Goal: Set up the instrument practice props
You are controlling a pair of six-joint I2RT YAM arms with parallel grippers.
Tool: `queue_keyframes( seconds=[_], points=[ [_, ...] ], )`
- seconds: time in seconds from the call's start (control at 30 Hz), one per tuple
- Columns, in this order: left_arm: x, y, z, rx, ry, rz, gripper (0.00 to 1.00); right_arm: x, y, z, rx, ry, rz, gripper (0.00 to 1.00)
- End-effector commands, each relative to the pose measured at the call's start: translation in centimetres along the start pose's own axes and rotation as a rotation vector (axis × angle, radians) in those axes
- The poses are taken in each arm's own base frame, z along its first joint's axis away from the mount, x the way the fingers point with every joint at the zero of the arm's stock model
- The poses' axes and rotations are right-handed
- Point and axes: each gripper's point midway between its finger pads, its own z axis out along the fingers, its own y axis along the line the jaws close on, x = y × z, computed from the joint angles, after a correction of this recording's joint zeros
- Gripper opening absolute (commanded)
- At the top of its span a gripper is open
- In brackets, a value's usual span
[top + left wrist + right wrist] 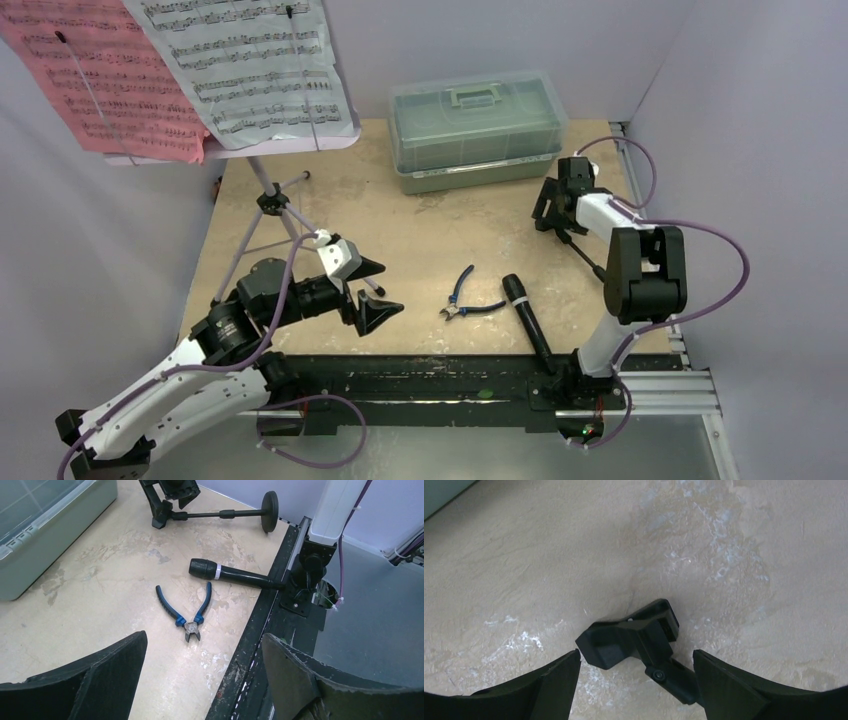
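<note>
The pale lilac music stand stands on its tripod legs at the back left, carrying a pink sheet and a white sheet. The black microphone lies flat near the front edge. The black round-based stand lies on its side at the right. My right gripper is open, low over the table, its fingers on either side of that stand's clip head. My left gripper hangs open and empty beside the tripod legs.
Blue-handled pliers lie between my left gripper and the microphone. A translucent green lidded toolbox stands at the back centre. The black rail runs along the table's front edge. Lilac walls close in on both sides.
</note>
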Motion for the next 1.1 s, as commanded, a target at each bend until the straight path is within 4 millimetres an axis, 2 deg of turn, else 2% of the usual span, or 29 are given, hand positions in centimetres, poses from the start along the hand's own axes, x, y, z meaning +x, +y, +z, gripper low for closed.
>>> queue_keyframes(
  seconds=[0.0,0.13,0.27,0.37,0.47,0.57,0.7,0.9,1.07],
  points=[
    [0.0,-0.1,0.1,0.009,-0.001,0.025,0.85,-2.9,1.6,0.7,-0.056,-0.061,-0.036,0.83],
    [0.2,-0.1,0.2,0.012,0.007,0.022,0.85,-2.3,2.2,2.3,-0.074,-0.045,-0.032,0.77],
    [0.3,0.2,0.2,-0.003,0.011,0.019,0.85,-1.2,3.0,3.2,-0.122,-0.023,-0.036,0.64],
    [0.5,0.5,0.3,-0.018,0.019,0.017,0.85,-0.8,4.0,3.0,-0.186,-0.028,-0.037,0.49],
    [0.8,0.7,0.6,-0.029,0.033,0.014,0.85,-0.7,5.2,2.2,-0.267,-0.029,-0.014,0.39],
    [1.2,1.0,0.8,-0.041,0.051,0.014,0.85,-0.8,6.8,0.5,-0.371,-0.037,0.011,0.31],
    [1.4,1.6,1.0,-0.073,0.063,0.011,0.85,-0.7,8.5,-2.7,-0.52,-0.066,0.022,0.24],
    [1.5,2.3,1.0,-0.11,0.066,0.008,0.85,-0.5,12.8,-9.6,-0.838,-0.128,-0.036,0.23],
    [1.3,2.9,0.7,-0.15,0.051,0.003,0.84,0.0,17.1,-15.3,-1.058,-0.147,-0.125,0.14]
  ],
)
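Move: The microphone stand lies on the table, its clip end between and just below the right hand's open fingers, about 3 cm ahead, 1 cm left and 2 cm below; its round base is roughly 19 cm back and 14 cm right. From that hand the toolbox sits some 20 cm ahead and 21 cm left, the microphone 21 cm back and 13 cm left. From the left hand the clip is about 30 cm ahead, 43 cm right and 26 cm below. The stand's clip end is taken by the right hand, which eases about 5 cm forward and slightly down over it and closes from wide to under half open, pinching it by the clip joint. Still gripping, it sweeps left some 12 cm and back about 5 cm, rising in the latter part as the wrist rolls its left side up and turns counter-clockwise. The open left hand sinks and edges forward a little. ##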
